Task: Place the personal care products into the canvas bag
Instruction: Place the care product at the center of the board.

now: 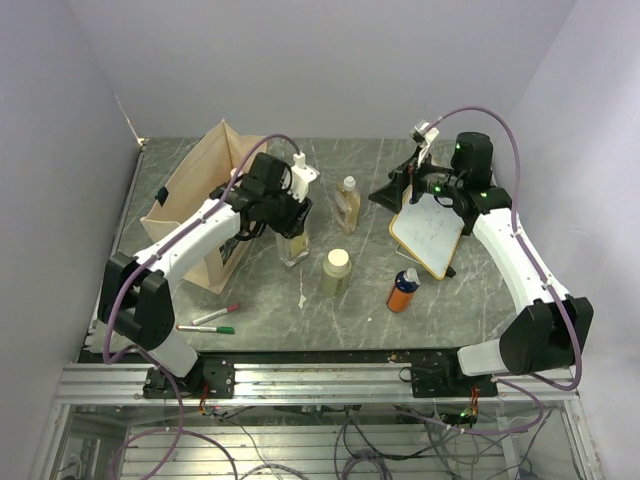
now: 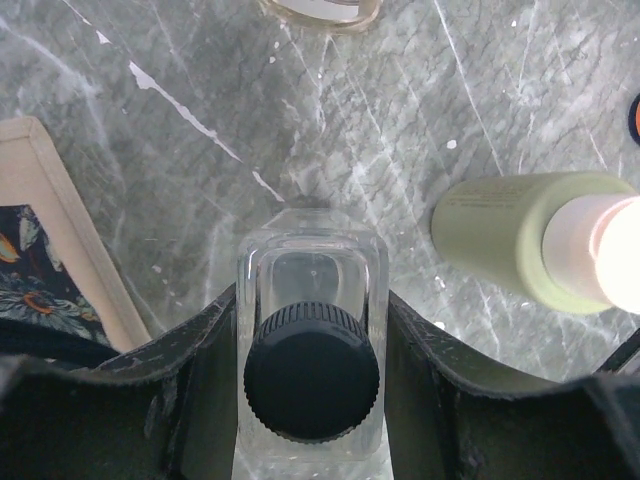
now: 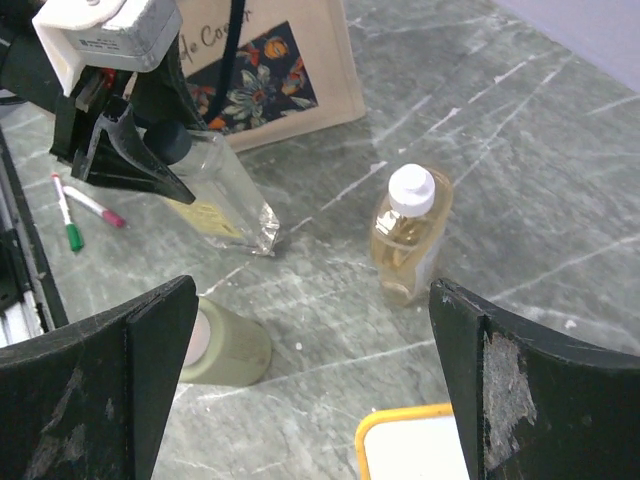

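Note:
My left gripper [image 1: 287, 222] is shut on the clear bottle [image 1: 293, 248] just below its black cap [image 2: 312, 372], one finger on each flat side. That bottle [image 3: 225, 195] leans, its base low by the table, right beside the canvas bag [image 1: 200, 205]. The amber bottle [image 1: 347, 203] stands behind it, the pale green bottle [image 1: 336, 272] in front, and the orange bottle [image 1: 403, 290] further right. My right gripper [image 3: 310, 385] hangs open and empty above the table, to the right of the amber bottle [image 3: 408, 235].
A yellow-edged whiteboard [image 1: 430, 232] lies under the right arm, its corner [image 3: 410, 450] below the right fingers. A red marker [image 1: 216, 314] and a green marker [image 1: 206, 328] lie near the left arm's base. The bag's printed side [image 3: 255, 80] faces the bottles.

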Motion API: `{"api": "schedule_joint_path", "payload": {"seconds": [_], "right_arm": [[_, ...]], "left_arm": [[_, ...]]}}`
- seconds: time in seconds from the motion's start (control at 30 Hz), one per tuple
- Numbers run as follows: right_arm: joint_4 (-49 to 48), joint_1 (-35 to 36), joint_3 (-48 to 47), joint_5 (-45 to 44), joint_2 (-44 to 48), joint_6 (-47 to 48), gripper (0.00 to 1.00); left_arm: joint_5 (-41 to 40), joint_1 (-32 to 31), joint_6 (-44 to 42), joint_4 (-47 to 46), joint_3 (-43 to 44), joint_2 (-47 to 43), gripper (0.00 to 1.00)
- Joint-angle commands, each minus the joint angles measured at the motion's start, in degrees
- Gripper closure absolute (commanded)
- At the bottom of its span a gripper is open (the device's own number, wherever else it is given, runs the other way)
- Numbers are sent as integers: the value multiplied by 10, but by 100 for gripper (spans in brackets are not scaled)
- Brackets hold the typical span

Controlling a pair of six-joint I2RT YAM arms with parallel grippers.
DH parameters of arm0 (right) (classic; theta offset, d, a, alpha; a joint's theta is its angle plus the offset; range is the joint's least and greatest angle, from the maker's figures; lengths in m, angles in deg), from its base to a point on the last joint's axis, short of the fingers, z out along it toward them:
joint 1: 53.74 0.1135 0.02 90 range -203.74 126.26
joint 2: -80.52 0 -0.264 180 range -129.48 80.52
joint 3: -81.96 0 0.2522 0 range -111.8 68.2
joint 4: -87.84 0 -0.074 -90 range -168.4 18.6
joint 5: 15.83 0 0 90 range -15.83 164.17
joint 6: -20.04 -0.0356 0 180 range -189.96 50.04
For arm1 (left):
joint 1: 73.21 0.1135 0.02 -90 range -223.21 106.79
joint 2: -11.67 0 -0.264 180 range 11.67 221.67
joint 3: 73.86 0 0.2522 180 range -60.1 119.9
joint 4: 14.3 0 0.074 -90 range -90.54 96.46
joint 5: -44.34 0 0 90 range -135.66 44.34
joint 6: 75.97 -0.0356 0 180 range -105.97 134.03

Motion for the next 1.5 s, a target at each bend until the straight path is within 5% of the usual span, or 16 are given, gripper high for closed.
{"api": "schedule_joint_path", "payload": {"seconds": [0.0, 0.27, 0.43, 0.53, 0.57, 0.8, 1.03, 1.33, 1.47], "right_arm": [[26, -5, 16, -38, 29, 49, 0], [20, -9, 33, -55, 47, 51, 0], [12, -13, 45, -55, 53, 49, 0], [9, -15, 48, -53, 57, 47, 0], [9, -16, 49, -51, 57, 47, 0], [3, -19, 58, -43, 63, 48, 0], [-2, -20, 66, -38, 74, 49, 0], [-5, -22, 79, -25, 87, 53, 0], [-7, -22, 85, -19, 93, 54, 0]], "left_arm": [[-59, -37, 87, -97, -16, -22, 93], [-97, -68, 119, -133, -63, -30, 77], [-89, -73, 100, -151, -90, -48, 38], [-75, -73, 83, -160, -102, -69, 4], [-67, -73, 75, -163, -106, -80, 1], [-19, -72, -41, -136, -89, -128, 0], [45, -56, -270, -1, -36, -144, 0], [218, 40, -570, 261, 113, -25, 2], [225, 46, -680, 359, 180, 41, 2]]}}
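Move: The left hand holds the clear bottle by its top; its standing spot on the board is some 2 cm back and 2 cm to the right of that hand, the bottle's middle there about 9 cm below. From the same hand the green bottle is about 8 cm back and 10 cm right, the amber bottle 8 cm ahead and 13 cm right, the canvas bag 6 cm ahead and 18 cm left. From the right hand the spot is about 6 cm back, 15 cm left and well below. Down, back and to the right by about 2 cm each, the left hand sets the clear bottle on the board and opens wide to let go of it. It then rises some 9 cm clear, fingers tipping up and swinging about 45 degrees clockwise, and finally drifts left and dips slightly. The empty right hand, still open, eases about 3 cm right and back, away from the bottle. ##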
